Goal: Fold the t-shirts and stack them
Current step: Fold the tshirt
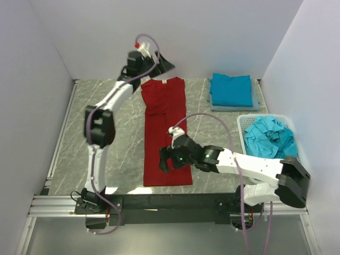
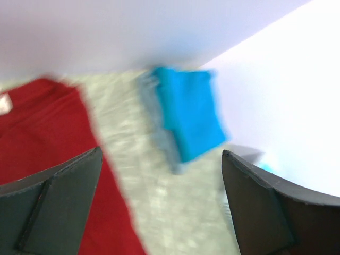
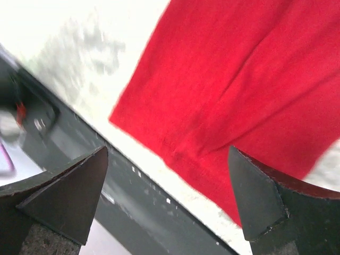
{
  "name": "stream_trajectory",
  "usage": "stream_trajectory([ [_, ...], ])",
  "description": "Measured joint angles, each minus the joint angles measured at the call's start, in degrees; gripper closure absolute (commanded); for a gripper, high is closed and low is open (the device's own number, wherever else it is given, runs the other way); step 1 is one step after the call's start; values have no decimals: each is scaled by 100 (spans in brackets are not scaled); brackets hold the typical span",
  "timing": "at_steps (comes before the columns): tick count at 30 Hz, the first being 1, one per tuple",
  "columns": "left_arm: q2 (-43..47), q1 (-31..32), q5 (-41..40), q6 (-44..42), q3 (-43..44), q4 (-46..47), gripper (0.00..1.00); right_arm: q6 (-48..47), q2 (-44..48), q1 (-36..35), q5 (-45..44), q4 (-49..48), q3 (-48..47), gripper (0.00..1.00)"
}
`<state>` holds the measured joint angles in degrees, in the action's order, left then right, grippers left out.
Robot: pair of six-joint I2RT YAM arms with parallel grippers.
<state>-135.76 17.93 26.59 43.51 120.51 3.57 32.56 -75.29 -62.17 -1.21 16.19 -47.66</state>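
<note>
A deep red t-shirt (image 1: 164, 133) lies on the marble table as a long narrow strip, sleeves folded in and white neck label at the far end. My left gripper (image 1: 162, 65) hovers open just beyond that collar end. In the left wrist view the red t-shirt (image 2: 42, 143) is at the left and nothing sits between the fingers (image 2: 64, 196). My right gripper (image 1: 166, 159) hangs open over the strip's near part. The right wrist view shows the red t-shirt's hem corner (image 3: 212, 90) below the empty gripper (image 3: 167, 196). A folded teal t-shirt (image 1: 231, 89) lies at the back right.
The folded teal t-shirt (image 2: 191, 117) rests on a folded grey-blue t-shirt. A white mesh basket (image 1: 245, 123) at the right edge holds crumpled teal shirts (image 1: 270, 137). A dark rail (image 3: 138, 212) runs along the table's near edge. White walls enclose three sides.
</note>
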Motion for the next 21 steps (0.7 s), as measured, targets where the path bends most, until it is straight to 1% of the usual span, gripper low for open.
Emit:
stream_trajectory([
  [5, 2413, 4, 20, -85, -1410, -92, 0, 164, 863, 428, -402, 55, 256, 0],
  [8, 3934, 59, 31, -83, -2874, 238, 1, 284, 1561, 938, -398, 114, 704, 0],
  [11, 5108, 249, -116, -50, -4557, 503, 1, 376, 2212, 1344, -437, 238, 1180, 0],
  [13, 5619, 433, -302, 13, -5617, 476, 0, 457, 2588, 1458, -516, 404, 1449, 0],
  [16, 6072, 713, -643, 203, -6891, 223, 1, 514, 2883, 1502, -498, 568, 1698, 0],
  [19, 6712, 968, -988, 566, -8129, -175, 1, 525, 2986, 1523, -214, 568, 1926, 0],
  [21, 7399, 1158, -1241, 874, -8876, -507, 1, 531, 2922, 1523, 127, 562, 2081, 0],
])
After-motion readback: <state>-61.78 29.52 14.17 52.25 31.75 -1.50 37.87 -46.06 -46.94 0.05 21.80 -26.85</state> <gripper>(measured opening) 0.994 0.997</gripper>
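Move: From the left hand, high over the collar end, the red shirt's left hem corner lies about 52 cm back, 8 cm left and 20 cm down. The collar is roughly 3 cm ahead, 6 cm right and 20 cm below, the blue stack some 41 cm right and level. For the right hand, the right hem corner is about 6 cm back, 9 cm right and 9 cm down; the left hem corner is 6 cm back, 12 cm left; the basket 13 cm ahead, 45 cm right. Sweep the open left gripper back about 35 cm, from the collar end down the shirt's length towards the left hem corner and drifting left, first arching up, then dropping well below its starting height while the fingers tip down. Swing the open right gripper some 12 cm right towards the right hem corner, turning about 20 degrees clockwise, rising slightly before sinking. ##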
